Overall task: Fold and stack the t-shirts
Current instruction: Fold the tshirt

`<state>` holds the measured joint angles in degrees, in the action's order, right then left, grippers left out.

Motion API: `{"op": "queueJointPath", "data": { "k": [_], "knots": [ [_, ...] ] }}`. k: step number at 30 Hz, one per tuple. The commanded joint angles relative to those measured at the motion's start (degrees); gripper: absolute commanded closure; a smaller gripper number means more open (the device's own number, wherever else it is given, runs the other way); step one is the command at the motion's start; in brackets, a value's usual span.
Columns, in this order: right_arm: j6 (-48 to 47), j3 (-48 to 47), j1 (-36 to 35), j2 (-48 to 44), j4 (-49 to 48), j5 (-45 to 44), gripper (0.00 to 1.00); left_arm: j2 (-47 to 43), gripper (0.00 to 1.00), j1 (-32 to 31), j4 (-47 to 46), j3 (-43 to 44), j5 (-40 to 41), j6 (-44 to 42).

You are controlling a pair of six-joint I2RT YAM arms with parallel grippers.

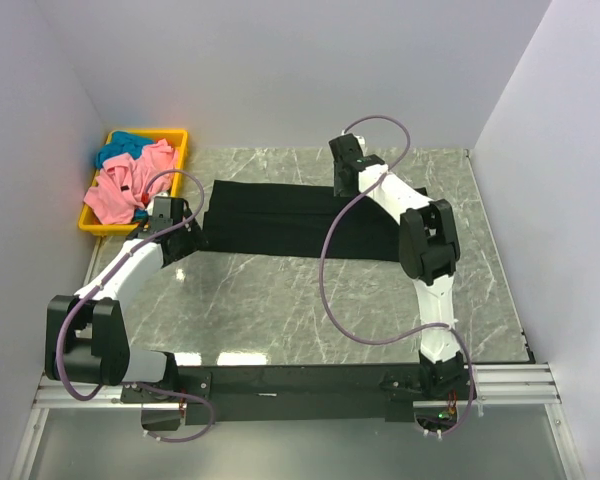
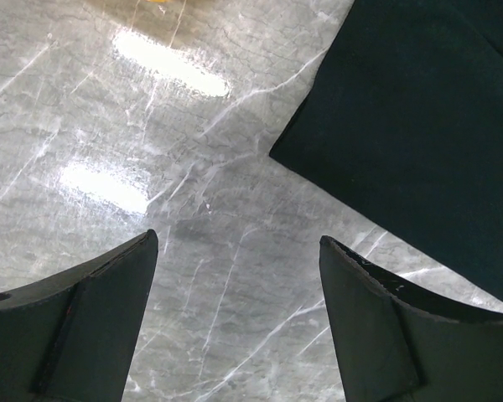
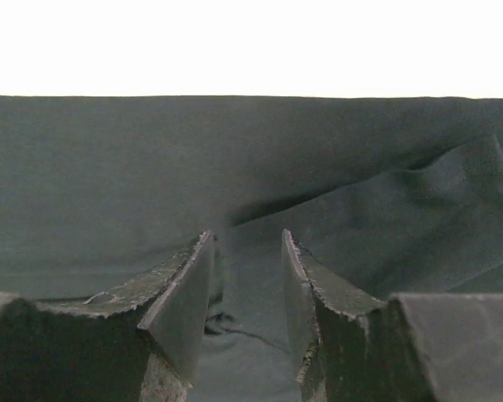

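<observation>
A large black t-shirt (image 1: 280, 215) lies folded into a long band across the far half of the table. My right gripper (image 1: 346, 188) hovers near its far edge. Its jaws (image 3: 247, 234) stand partly apart, so it is open, with a low ridge of the black cloth (image 3: 251, 335) bunched below the fingers. My left gripper (image 1: 192, 238) hovers beside the shirt's near left corner (image 2: 335, 142), wide open over bare marble (image 2: 239, 243) with nothing between its fingers. A pink t-shirt (image 1: 130, 185) and a teal one (image 1: 125, 145) lie crumpled in a bin.
The yellow bin (image 1: 180, 134) stands at the far left corner of the marble table (image 1: 280, 300). White walls close in on the left, back and right. Purple cables loop over both arms.
</observation>
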<state>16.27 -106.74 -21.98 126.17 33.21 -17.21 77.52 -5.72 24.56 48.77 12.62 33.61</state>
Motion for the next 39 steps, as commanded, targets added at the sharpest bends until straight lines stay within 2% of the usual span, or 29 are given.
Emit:
{"op": "queueJointPath", "data": {
  "k": [1, 14, 22, 28, 39],
  "knots": [
    [-2.0, -3.2, -0.8, 1.4, 2.1, -3.7, 0.56, -0.5, 0.17, -0.2, -1.1, 1.8, -0.8, -0.7],
    [-5.2, -5.3, -2.7, 4.5, 1.8, -2.2, 0.6, -0.7, 0.17, -0.2, -1.1, 1.7, -1.1, -0.8],
    [-5.2, -6.8, -3.1, 6.7, 3.3, -6.1, 0.62, -0.6, 0.17, -0.3, -1.1, 1.5, -1.3, -0.7],
    [-5.7, -7.1, -3.2, 7.5, 3.1, -6.8, 0.77, -0.4, 0.17, -0.2, -1.0, 1.7, -1.5, -0.7],
    [-6.1, -8.1, -3.4, 8.6, 4.3, -5.0, 0.75, -0.6, 0.17, -0.2, -1.1, 1.4, -1.5, -0.8]
  ]
}}
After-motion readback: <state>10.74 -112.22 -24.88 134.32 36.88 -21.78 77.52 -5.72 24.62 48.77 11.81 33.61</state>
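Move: Under the right hand's fingertips, about 7 cm down and 1 cm farther out, lies the inner end of the slanting fold edge of the black t-shirt's turned-over layer. From the hand, the shirt's far edge is about 5 cm straight ahead and its near edge some 15 cm back, neither to the side. The shirt's left end is roughly 31 cm left and 4 cm back. From the left hand, the fold edge's inner end is about 17 cm ahead and 40 cm right. Lowering almost straight down towards the inner end of the shirt's fold edge, the right hand sinks about 4.5 cm, pausing partway while the fingers narrow from about half to a quarter open, then sinking on. It drifts 1 cm left, and its left side tips down some 10 degrees. The fingertips come close over the cloth; contact can't be made out. ##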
